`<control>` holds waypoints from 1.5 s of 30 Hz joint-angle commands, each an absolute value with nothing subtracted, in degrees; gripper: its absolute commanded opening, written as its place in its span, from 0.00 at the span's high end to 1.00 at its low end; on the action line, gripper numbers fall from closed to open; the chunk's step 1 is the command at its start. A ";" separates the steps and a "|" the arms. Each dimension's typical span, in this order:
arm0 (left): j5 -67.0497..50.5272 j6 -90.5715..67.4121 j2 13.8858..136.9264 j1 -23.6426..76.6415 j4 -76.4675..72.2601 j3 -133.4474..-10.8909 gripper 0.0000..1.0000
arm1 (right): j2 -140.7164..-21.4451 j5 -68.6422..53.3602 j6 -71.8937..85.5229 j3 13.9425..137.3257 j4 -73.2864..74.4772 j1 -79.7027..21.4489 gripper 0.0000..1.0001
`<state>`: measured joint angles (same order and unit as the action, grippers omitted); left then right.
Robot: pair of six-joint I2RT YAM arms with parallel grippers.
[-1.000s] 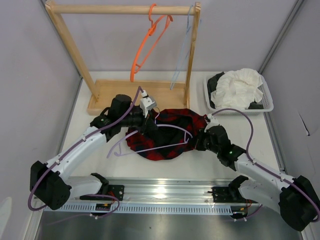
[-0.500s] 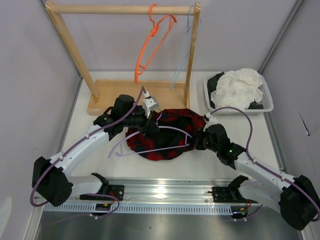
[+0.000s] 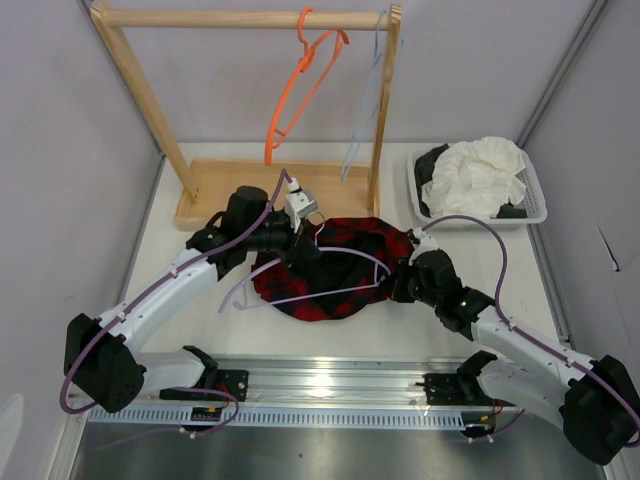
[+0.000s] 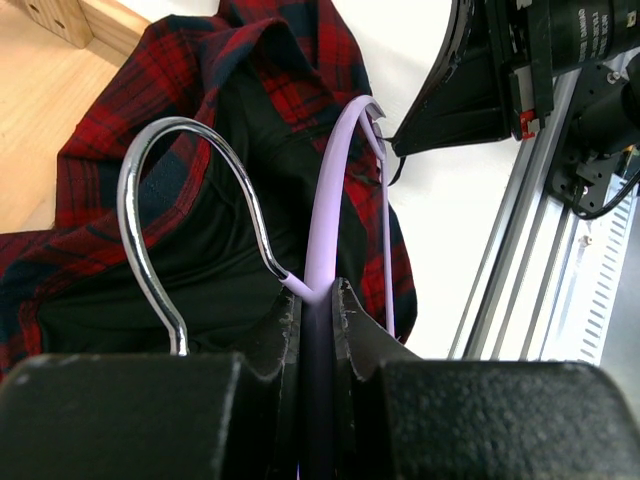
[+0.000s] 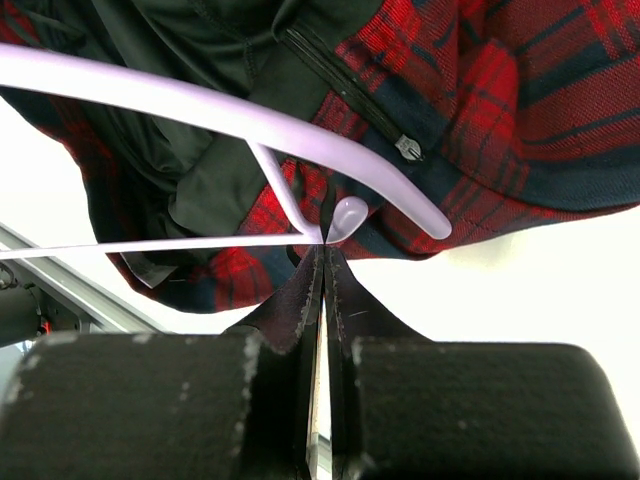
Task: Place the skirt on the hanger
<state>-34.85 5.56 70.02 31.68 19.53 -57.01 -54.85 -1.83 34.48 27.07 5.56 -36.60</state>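
Note:
The red and black plaid skirt (image 3: 340, 298) lies crumpled on the table between both arms. Across it lies the lavender hanger (image 3: 352, 254), tilted, its left end off the fabric. My left gripper (image 3: 302, 243) is shut on the hanger's neck (image 4: 335, 190), just below the metal hook (image 4: 150, 200); the skirt (image 4: 200, 70) is beneath. My right gripper (image 3: 397, 281) is at the skirt's right edge. In the right wrist view it (image 5: 323, 250) is shut, its tips touching the hanger's (image 5: 200, 105) end where the thin bar meets the arm, over the skirt (image 5: 520, 120).
A wooden rack (image 3: 250, 18) stands at the back with an orange hanger (image 3: 300, 90) and a pale blue hanger (image 3: 365, 110) on it. A white basket (image 3: 535, 190) holding a white garment sits at the back right. A metal rail (image 3: 320, 385) runs along the front.
My left arm has shifted slightly right with the hanger, whose left end moved with it. The orange hanger on the rack has swung. The right gripper stays at the hanger's end.

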 commanded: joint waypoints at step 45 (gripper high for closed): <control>-45.53 -0.18 79.63 32.87 7.30 -59.68 1.00 | -67.23 -6.76 3.35 56.95 12.39 -38.41 0.39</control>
<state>-41.82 -1.39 79.77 32.45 9.19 -56.71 -66.19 -5.54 10.00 52.03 15.55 -37.82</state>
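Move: The right hand, nearly shut on the skirt's black loop, has the hanger's right end about 2 cm ahead and 1 cm left, near its own height. From it the skirt's middle lies some 4 cm ahead, 11 cm left and 7 cm below; the hanger's hook is roughly 12 cm ahead, 15 cm left and 9 cm higher. From the left hand, that hanger end is about 18 cm right, 4 cm back and 8 cm below. Right fingers open off the loop, rise about 11 cm, then swing forward-left; left keeps hanger, shifting 3.5 cm right. ##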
